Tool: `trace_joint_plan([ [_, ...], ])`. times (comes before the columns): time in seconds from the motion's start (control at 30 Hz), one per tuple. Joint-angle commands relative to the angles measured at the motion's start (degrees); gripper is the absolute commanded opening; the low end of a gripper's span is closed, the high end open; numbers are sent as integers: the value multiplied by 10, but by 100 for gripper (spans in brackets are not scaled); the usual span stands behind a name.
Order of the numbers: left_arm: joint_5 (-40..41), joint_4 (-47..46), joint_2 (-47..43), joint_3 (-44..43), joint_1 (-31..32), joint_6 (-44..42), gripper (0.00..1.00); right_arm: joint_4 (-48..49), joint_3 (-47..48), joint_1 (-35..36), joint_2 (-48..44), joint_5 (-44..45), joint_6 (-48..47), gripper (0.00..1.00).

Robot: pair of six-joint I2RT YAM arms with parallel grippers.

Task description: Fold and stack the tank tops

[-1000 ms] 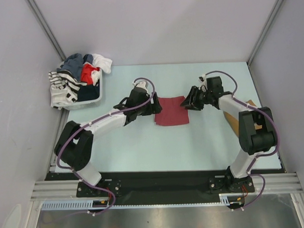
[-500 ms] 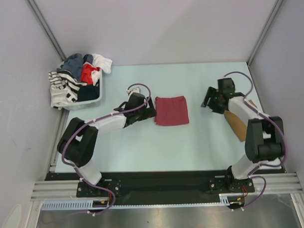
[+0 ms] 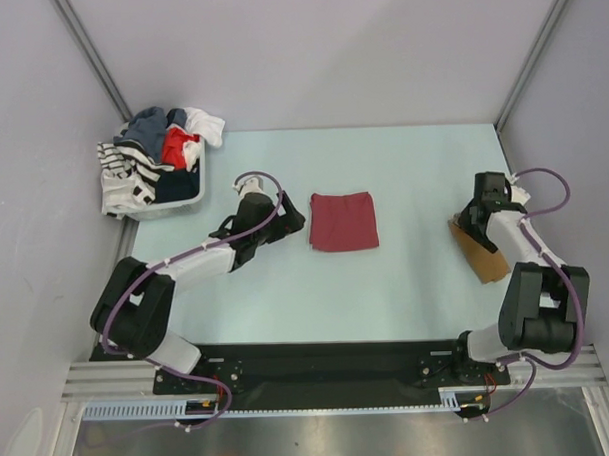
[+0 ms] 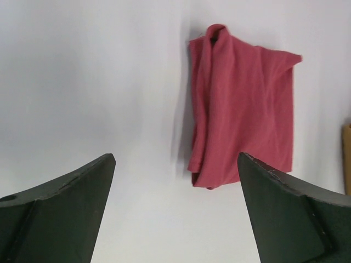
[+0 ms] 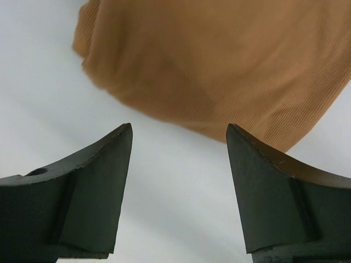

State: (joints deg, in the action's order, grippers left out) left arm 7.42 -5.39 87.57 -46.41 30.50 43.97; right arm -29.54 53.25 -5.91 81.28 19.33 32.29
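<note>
A dark maroon tank top (image 3: 342, 222) lies folded into a flat square mid-table; the left wrist view shows it (image 4: 241, 104) ahead of the fingers. My left gripper (image 3: 287, 221) (image 4: 175, 159) sits just left of it, open and empty, apart from the cloth. A tan-brown tank top (image 3: 479, 252) lies folded at the table's right edge and fills the top of the right wrist view (image 5: 219, 60). My right gripper (image 3: 476, 218) (image 5: 180, 127) hovers over its near-left edge, open, nothing between the fingers.
A white basket (image 3: 183, 200) heaped with mixed clothes (image 3: 157, 153) stands at the back left corner. Grey walls close in the table on three sides. The tan top's edge (image 4: 346, 159) shows at the far right of the left wrist view.
Both grippers have let go of the maroon top and opened. The left arm drew back leftward; the right arm swung right, over to the tan top.
</note>
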Motion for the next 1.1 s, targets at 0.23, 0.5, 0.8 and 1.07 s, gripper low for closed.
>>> trace_joint_plan([
  [0.23,-46,-47,-53,20,2,-18,100,5,108,-20,118,14,46,74],
  [0.5,-47,-45,-70,35,3,-32,100,-2,175,-21,186,19,70,72],
  [0.8,-47,-42,-72,33,5,-41,100,-43,256,-21,270,37,101,67],
  [1.07,-55,-43,-59,28,6,-44,100,-41,253,-20,307,24,101,47],
])
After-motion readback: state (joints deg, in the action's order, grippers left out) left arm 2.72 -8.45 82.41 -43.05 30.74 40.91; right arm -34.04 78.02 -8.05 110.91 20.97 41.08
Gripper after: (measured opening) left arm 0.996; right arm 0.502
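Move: The folded brown tank top lies on the table below my right hand, its middle about 9 cm to the right and 2 cm ahead, 6 cm down. Its left corner is some 9 cm ahead and 2 cm to the right. The folded maroon tank top lies about 26 cm to the left and 8 cm farther out. From my left hand, the brown top's middle is around 48 cm to the right and 5 cm back. I carry my open right hand forward about 9 cm along the brown top's left side to its left corner, sinking some 5 cm, mostly at the end, and turning about 10 degrees clockwise. There I bring the fingers partway together around the corner's cloth. My left hand, still open and empty, eases up and slightly back, about 2 cm. ##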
